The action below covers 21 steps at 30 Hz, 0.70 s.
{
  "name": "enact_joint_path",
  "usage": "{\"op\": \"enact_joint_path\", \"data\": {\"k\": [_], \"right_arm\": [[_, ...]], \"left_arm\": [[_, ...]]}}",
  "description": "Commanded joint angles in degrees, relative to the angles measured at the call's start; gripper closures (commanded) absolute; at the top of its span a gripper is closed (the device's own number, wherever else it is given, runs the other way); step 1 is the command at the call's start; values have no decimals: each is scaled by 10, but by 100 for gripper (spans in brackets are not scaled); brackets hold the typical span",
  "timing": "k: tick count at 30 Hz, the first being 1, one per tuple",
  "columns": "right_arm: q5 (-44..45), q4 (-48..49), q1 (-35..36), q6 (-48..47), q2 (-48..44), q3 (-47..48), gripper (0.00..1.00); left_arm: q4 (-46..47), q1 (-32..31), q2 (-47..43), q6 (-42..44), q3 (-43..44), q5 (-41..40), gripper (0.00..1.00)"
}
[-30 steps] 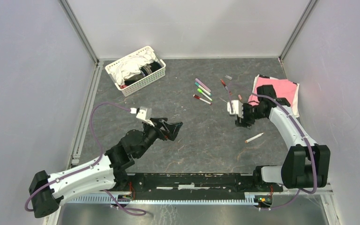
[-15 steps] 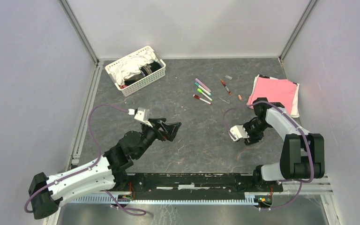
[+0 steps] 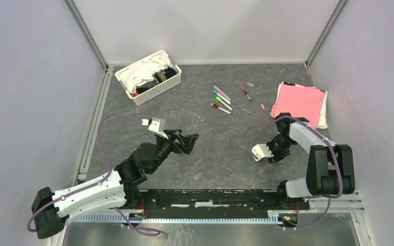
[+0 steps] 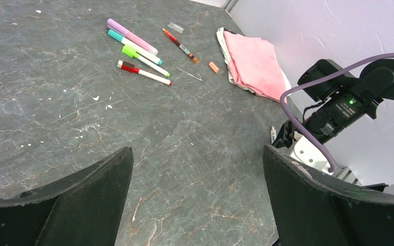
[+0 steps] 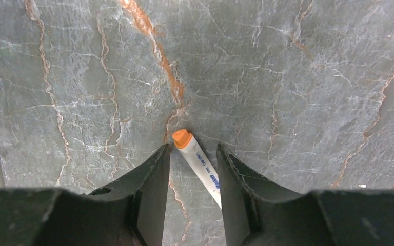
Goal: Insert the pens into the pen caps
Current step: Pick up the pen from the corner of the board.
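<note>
In the right wrist view a white pen [image 5: 201, 165] with an orange end [image 5: 181, 137] lies slanted on the table between the fingers of my right gripper [image 5: 193, 147]. The jaws stand narrow around it, with gaps showing at the tips. From above, the right gripper [image 3: 270, 154] points down and hides this pen. Several pens lie together at the back: purple [image 3: 222, 93], teal [image 3: 221, 97], green [image 3: 224, 103] and red [image 3: 220, 108]. A brown pen [image 3: 245, 94] lies to their right. An orange pen cap [image 3: 262, 106] lies near the cloth. My left gripper [image 3: 190, 141] hovers wide open and empty.
A white basket [image 3: 149, 77] of cloths stands at the back left. A pink cloth [image 3: 300, 101] lies folded at the back right. A small clear cap [image 3: 250, 84] and a thin wire-like sliver [image 3: 244, 108] lie near the brown pen.
My right arm has swung back toward the near edge and come down over the lone pen, its jaws narrowing around it. The left arm has stayed put.
</note>
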Motion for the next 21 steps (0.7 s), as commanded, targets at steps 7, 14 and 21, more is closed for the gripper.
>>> {"op": "enact_joint_path", "data": {"k": [7, 14, 21], "right_arm": [[42, 110, -19, 4, 10, -40, 63], [37, 152, -21, 26, 30, -51, 79], [-31, 201, -21, 86, 41, -36, 100]], "left_arm": [[9, 1, -8, 20, -2, -11, 0], [7, 1, -8, 17, 0, -7, 0], [11, 1, 1, 9, 0, -3, 0]]}}
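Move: The pen lies right under the right hand's fingers, about 1 cm below. Its orange end is between the fingertips, and its middle is some 1 cm ahead and 3 cm to the right. From this hand the pink cloth is roughly 23 cm ahead and 11 cm right, the small orange piece 23 cm ahead and 7 cm left. From the left hand the pen lies about 42 cm right, 3 cm back and 21 cm down. The right hand's fingers close steadily from about half open and pinch the pen near its orange end, low over the table. While closing, the hand slides about 1.5 cm forward and 1 cm to the right along the pen, settling slightly, and turns some 5 degrees clockwise. ##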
